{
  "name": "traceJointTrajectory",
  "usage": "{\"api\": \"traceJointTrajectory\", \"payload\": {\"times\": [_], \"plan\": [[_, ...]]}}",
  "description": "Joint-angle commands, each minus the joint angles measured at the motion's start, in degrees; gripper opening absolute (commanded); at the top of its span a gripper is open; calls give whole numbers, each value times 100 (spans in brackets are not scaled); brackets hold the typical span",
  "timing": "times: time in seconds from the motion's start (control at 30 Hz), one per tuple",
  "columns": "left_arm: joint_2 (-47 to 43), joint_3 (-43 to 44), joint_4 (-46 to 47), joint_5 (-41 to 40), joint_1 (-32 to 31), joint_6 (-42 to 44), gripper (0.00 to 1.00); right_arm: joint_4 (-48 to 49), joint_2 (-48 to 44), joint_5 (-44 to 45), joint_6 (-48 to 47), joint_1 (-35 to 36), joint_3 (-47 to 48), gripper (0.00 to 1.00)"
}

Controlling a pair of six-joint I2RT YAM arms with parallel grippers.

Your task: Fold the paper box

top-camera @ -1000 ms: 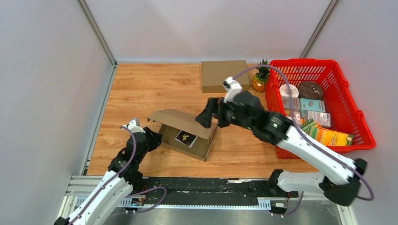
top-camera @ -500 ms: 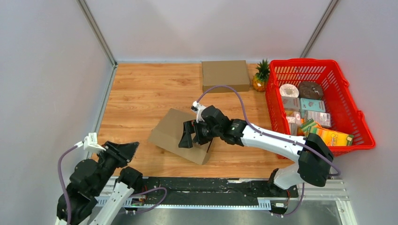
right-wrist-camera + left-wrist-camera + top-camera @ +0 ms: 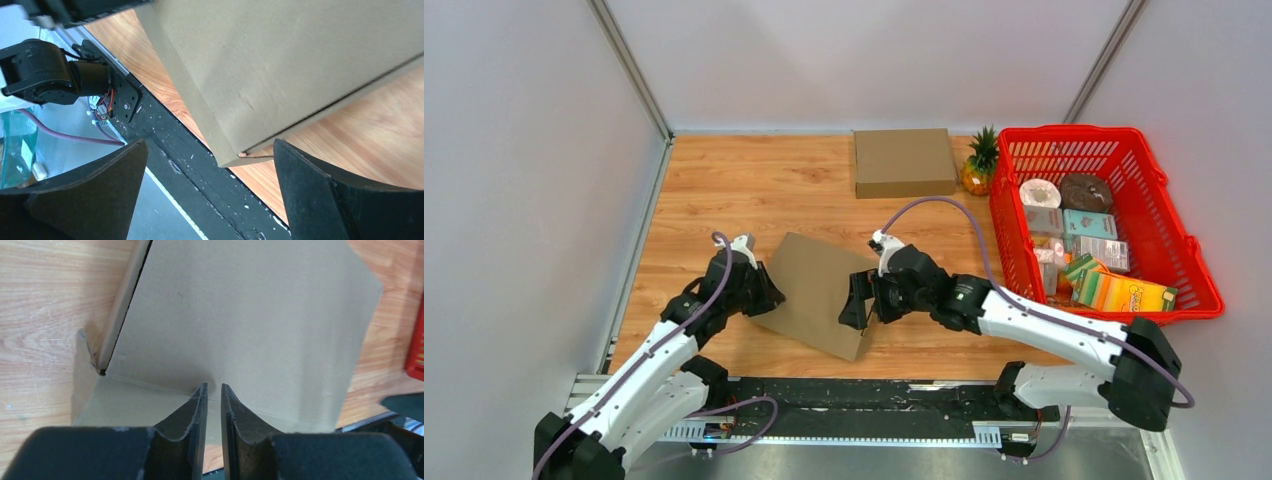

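Observation:
The paper box (image 3: 816, 288) is a flat brown cardboard carton lying on the wooden table with its lid down. My left gripper (image 3: 771, 295) is at the box's left edge. In the left wrist view its gripper (image 3: 212, 386) is nearly shut with only a narrow slit and nothing in it, and its tips press against the fold of the box (image 3: 240, 315). My right gripper (image 3: 856, 303) is at the box's near right corner. It is wide open (image 3: 210, 145), and the corner of the box (image 3: 280, 55) sits between its fingers without touching them.
A second closed cardboard box (image 3: 904, 161) lies at the back, with a small pineapple (image 3: 979, 165) beside it. A red basket (image 3: 1194, 270) of groceries stands on the right. The black rail (image 3: 874, 395) runs along the near edge, close to the box's corner.
The lid, raised a second ago, now lies flat. My right gripper came down to the near right corner. The left arm pulled away, then returned to the left edge with narrower jaws.

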Motion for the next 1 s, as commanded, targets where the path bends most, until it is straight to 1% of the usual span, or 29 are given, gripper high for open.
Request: {"api": "traceJointTrajectory", "payload": {"times": [0.0,0.07,0.13,0.23,0.27,0.3,0.33,0.37,0.4,0.43,0.47,0.5,0.57,0.6,0.67,0.7,0.73,0.77,0.8,0.83,0.87,0.9,0.93,0.97], "plan": [[295,-414,933,-10,-2,154,23,-441,-605,776,-190,-124,-191,100],[436,-512,986,-1,-2,102,23,-381,-693,759,-76,-413,-358,98],[332,-565,986,-19,-2,102,23,-170,-746,566,196,-764,-612,93],[77,-451,759,-141,-2,180,26,296,-659,338,364,-898,-780,86],[33,-346,592,-151,-2,242,26,610,-545,102,355,-889,-876,82],[-11,-41,217,-142,-2,321,29,761,-474,56,329,-898,-929,79],[-142,128,47,-133,-2,504,30,841,-395,64,311,-898,-973,72],[-213,269,-111,-212,-2,584,32,972,-220,125,259,-907,-1035,68],[-301,566,-434,-343,7,655,41,1069,-158,126,232,-915,-1088,64],[-415,682,-551,-657,7,795,46,1227,-105,109,224,-950,-1149,61],[-433,788,-639,-765,103,874,49,1585,-52,13,241,-994,-1219,60],[-416,937,-753,-818,199,945,55,1711,35,-58,258,-1038,-1290,59],[-162,1008,-737,-504,568,1086,58,1660,80,-129,233,-1231,-1247,57],[-48,982,-571,-389,900,1129,59,1537,72,-94,163,-1328,-1125,56],[408,921,-359,-64,1122,1165,59,1283,36,-58,-39,-1644,-1001,57],[584,851,-71,50,1280,1182,59,1238,80,-180,-266,-1784,-939,59],[934,815,97,173,1316,1244,60,1229,272,-364,-364,-2116,-765,60],[1112,789,264,174,1360,1270,60,1316,439,-897,-435,-2285,-685,60],[1305,780,544,192,1395,1288,60,1386,615,-1163,-471,-2426,-597,58],[1672,771,703,340,1483,1366,60,1456,947,-1601,-462,-2601,-474,50],[1850,797,957,550,1571,1367,60,1614,1081,-1736,-471,-2638,-412,47],[2174,841,1108,822,1650,1402,65,1650,1169,-1781,-480,-2647,-368,47],[2307,876,1214,1303,1790,1420,66,1694,1309,-1833,-480,-2638,-367,47],[2422,937,1267,1482,1835,1455,71,1738,1354,-1834,-471,-2647,-359,47]]}}
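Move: The paper box lies lid down with its middle about 4 cm ahead of the left hand, 7 cm to its right and 7 cm below. From the right hand, the box's middle is some 9 cm ahead, 9 cm left and 9 cm below, and its far right corner is about 14 cm ahead and 5 cm right. The finished box lies roughly 38 cm ahead of the right hand and 9 cm right, the pineapple some 36 cm ahead and 25 cm right. The paper box's lid is left at its front edge as both hands go for the sides. The left fingers dip 3 cm towards the lid, then rise about 9 cm, opening, and arc forward-left down to the left edge. The right hand swings right and sinks about 6 cm, then runs forward along the right side to the far right corner, half closing and turning some 15 degrees clockwise. ##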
